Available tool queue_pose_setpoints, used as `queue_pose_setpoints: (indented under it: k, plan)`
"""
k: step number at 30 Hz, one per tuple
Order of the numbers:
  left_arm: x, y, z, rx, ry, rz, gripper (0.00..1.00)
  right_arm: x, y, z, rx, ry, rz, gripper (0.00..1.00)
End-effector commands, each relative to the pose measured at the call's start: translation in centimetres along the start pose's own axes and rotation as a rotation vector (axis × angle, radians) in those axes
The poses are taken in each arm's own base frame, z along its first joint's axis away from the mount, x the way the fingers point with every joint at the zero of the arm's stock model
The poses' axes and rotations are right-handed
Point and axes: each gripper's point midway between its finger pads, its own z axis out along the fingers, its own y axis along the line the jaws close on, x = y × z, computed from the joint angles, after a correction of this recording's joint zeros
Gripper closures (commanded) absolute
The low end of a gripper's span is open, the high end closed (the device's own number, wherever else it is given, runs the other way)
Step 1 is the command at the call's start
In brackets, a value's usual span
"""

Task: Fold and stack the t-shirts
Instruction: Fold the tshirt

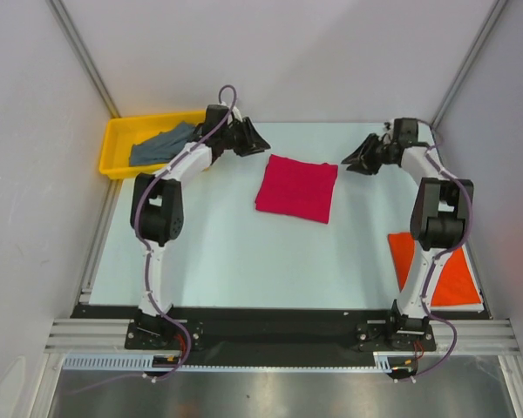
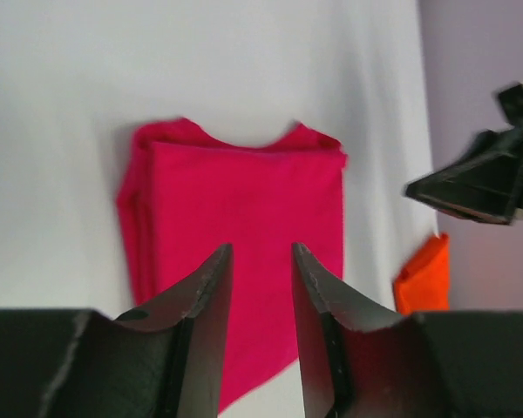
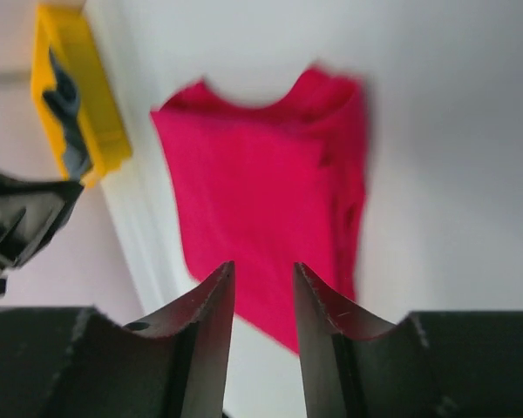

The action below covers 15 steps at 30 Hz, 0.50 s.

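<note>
A crimson-pink t-shirt [image 1: 296, 188] lies folded into a flat square in the middle of the table, and it also fills the left wrist view [image 2: 244, 200] and the right wrist view [image 3: 261, 183]. My left gripper [image 1: 261, 144] hovers just off its far-left corner, open and empty [image 2: 261, 252]. My right gripper [image 1: 349, 162] hovers off the far-right corner, open and empty too [image 3: 263, 268]. An orange-red t-shirt [image 1: 449, 274] lies at the front right, partly hidden by the right arm. A grey-blue t-shirt [image 1: 161, 144] lies crumpled in the tray.
The yellow plastic tray [image 1: 113, 161] stands at the far-left corner of the table, right behind the left arm. White walls and metal frame posts close in the back and both sides. The arm bases sit on a rail at the near edge.
</note>
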Motion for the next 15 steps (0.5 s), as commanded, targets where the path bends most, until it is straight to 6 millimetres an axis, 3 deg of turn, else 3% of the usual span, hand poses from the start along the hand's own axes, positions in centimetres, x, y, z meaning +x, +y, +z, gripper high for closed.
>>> queue_pose_setpoints:
  k: [1,2,3,5,6,7,9,11,12,14,15]
  plan:
    - [1.2,-5.7,-1.0,0.269,0.005,0.056,0.62,3.7,3.7,0.9,-0.211,0.054,-0.033,0.63]
    - [1.9,-6.3,-0.7,0.298,0.014,0.05,0.63,4.4,4.2,1.2,-0.24,0.058,-0.036,0.63]
    - [2.6,-6.3,-0.2,0.317,0.023,0.037,0.62,3.8,5.7,1.2,-0.319,0.024,-0.048,0.63]
    - [3.6,-6.7,0.7,0.364,0.039,0.023,0.62,4.2,5.6,2.2,-0.379,0.013,-0.055,0.63]
    - [4.4,-5.9,1.9,0.364,0.057,0.01,0.62,4.2,5.7,2.5,-0.397,0.021,-0.03,0.63]
    - [4.4,-5.9,2.4,0.374,0.057,0.001,0.62,4.5,4.5,3.9,-0.391,0.045,-0.001,0.63]
    - [4.4,-5.4,3.3,0.397,0.065,-0.01,0.63,4.0,4.7,4.6,-0.434,0.04,-0.007,0.63]
    - [4.9,-3.5,4.8,0.383,0.083,-0.034,0.63,3.4,3.4,6.0,-0.425,0.041,0.025,0.63]
    - [4.2,-3.7,5.1,0.395,0.074,-0.022,0.64,3.1,2.7,6.5,-0.423,0.04,0.038,0.63]
    - [4.5,-2.0,6.2,0.373,0.087,-0.02,0.64,2.3,1.8,7.7,-0.425,0.034,0.052,0.62]
    - [3.4,-2.2,6.4,0.364,0.06,0.007,0.63,1.7,1.2,8.0,-0.419,0.028,0.06,0.62]
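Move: The red t-shirt's far left corner lies about 4 cm ahead of the left hand, 3 cm to its right and 7 cm down; the shirt's middle is some 10 cm back and 14 cm right. The yellow bin is roughly 34 cm left of that hand and 9 cm farther out. From the right hand, the far right corner is about 4 cm ahead, 3 cm left and 5 cm down, the shirt's middle 7 cm back and 16 cm left. Bring both part-open grippers in towards each other and down over the shirt's far corners, each about 7 cm inward and 6 cm down. Draw both back 3 to 4 cm at first, then ease forward, the right regaining its full draw-back. Roll the wrists some 20 degrees so the fingers point more inward and flatter; keep the opening, tips ending close at the cloth. ##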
